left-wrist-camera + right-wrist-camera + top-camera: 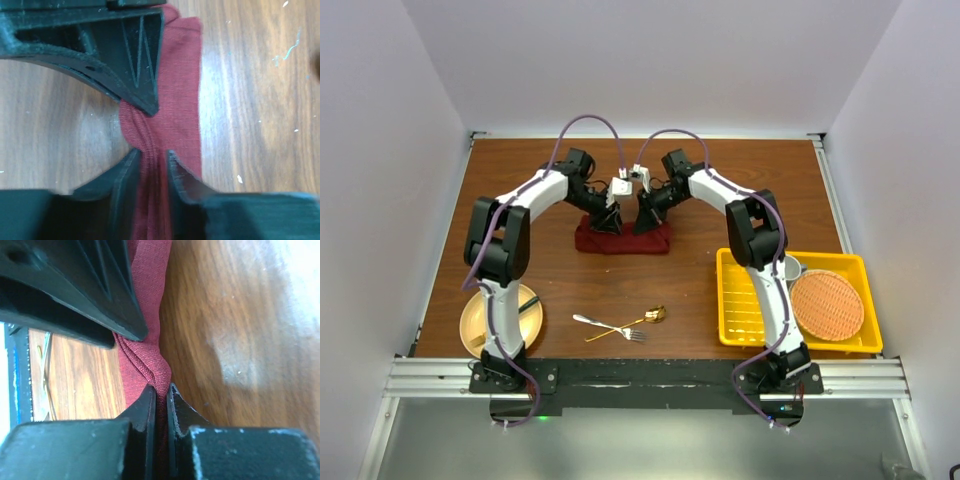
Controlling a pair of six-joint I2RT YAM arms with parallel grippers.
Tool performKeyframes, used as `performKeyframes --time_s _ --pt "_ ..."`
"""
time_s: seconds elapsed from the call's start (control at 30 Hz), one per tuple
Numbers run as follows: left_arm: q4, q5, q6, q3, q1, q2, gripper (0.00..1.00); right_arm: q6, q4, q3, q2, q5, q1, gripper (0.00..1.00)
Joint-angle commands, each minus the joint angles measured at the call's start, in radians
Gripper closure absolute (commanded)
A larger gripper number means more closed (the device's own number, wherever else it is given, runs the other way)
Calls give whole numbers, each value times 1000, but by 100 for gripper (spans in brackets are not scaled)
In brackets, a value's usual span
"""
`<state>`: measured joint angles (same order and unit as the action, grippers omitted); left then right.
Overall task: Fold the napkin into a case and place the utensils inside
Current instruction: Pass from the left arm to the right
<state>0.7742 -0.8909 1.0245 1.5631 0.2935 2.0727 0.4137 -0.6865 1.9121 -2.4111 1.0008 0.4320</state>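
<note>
The maroon napkin [622,238] lies as a narrow folded strip mid-table. My left gripper [611,222] stands on its left part and my right gripper [642,222] on its right part, close together. In the left wrist view the gripper [152,152] is open, its fingers parted round a loose ridge of the napkin [180,90]. In the right wrist view the gripper [161,387] is shut, pinching a bunched fold of the napkin [147,270]. The silver fork [605,326] and gold spoon [656,314] lie crossed near the front edge, away from both grippers.
A yellow tray [735,300] at the front right holds a round orange woven mat [827,303] and a white cup [790,268]. A tan plate [475,320] with dark-handled cutlery [528,303] sits at the front left by the left arm's base.
</note>
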Motion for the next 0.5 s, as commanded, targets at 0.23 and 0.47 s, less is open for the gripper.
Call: performKeyframes --time_s 0.23,0.47 --pt "-375 -122 -630 -1 -201 -250 33 158 71 -16 211 -180 10 100" --pt "-406 -13 -698 -83 -269 -347 25 312 270 -244 352 -313 60 100"
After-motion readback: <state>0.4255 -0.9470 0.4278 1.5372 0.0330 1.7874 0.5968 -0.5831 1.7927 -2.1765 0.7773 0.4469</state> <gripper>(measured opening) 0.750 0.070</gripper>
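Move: Between the parting fingers of the left hand lies the napkin's folded strip, its middle about 2 cm back, 1 cm to the right and 2 cm lower. For the right hand, already pinching it, that middle is some 4 cm left, 2 cm back and 2 cm lower. About 22 cm back from the left hand, near table height, are the crossed spoon, 2 cm to the right, and fork, level sideways. Opening wide, the left hand comes free of the napkin and rises about 15 cm while swinging left and forward, turning some 30 degrees counter-clockwise with its fingertips lifting. The right hand keeps its pinch and raises the napkin 5 to 6 cm with a small reach forward, rolling so that its far side tips up about 25 degrees. ##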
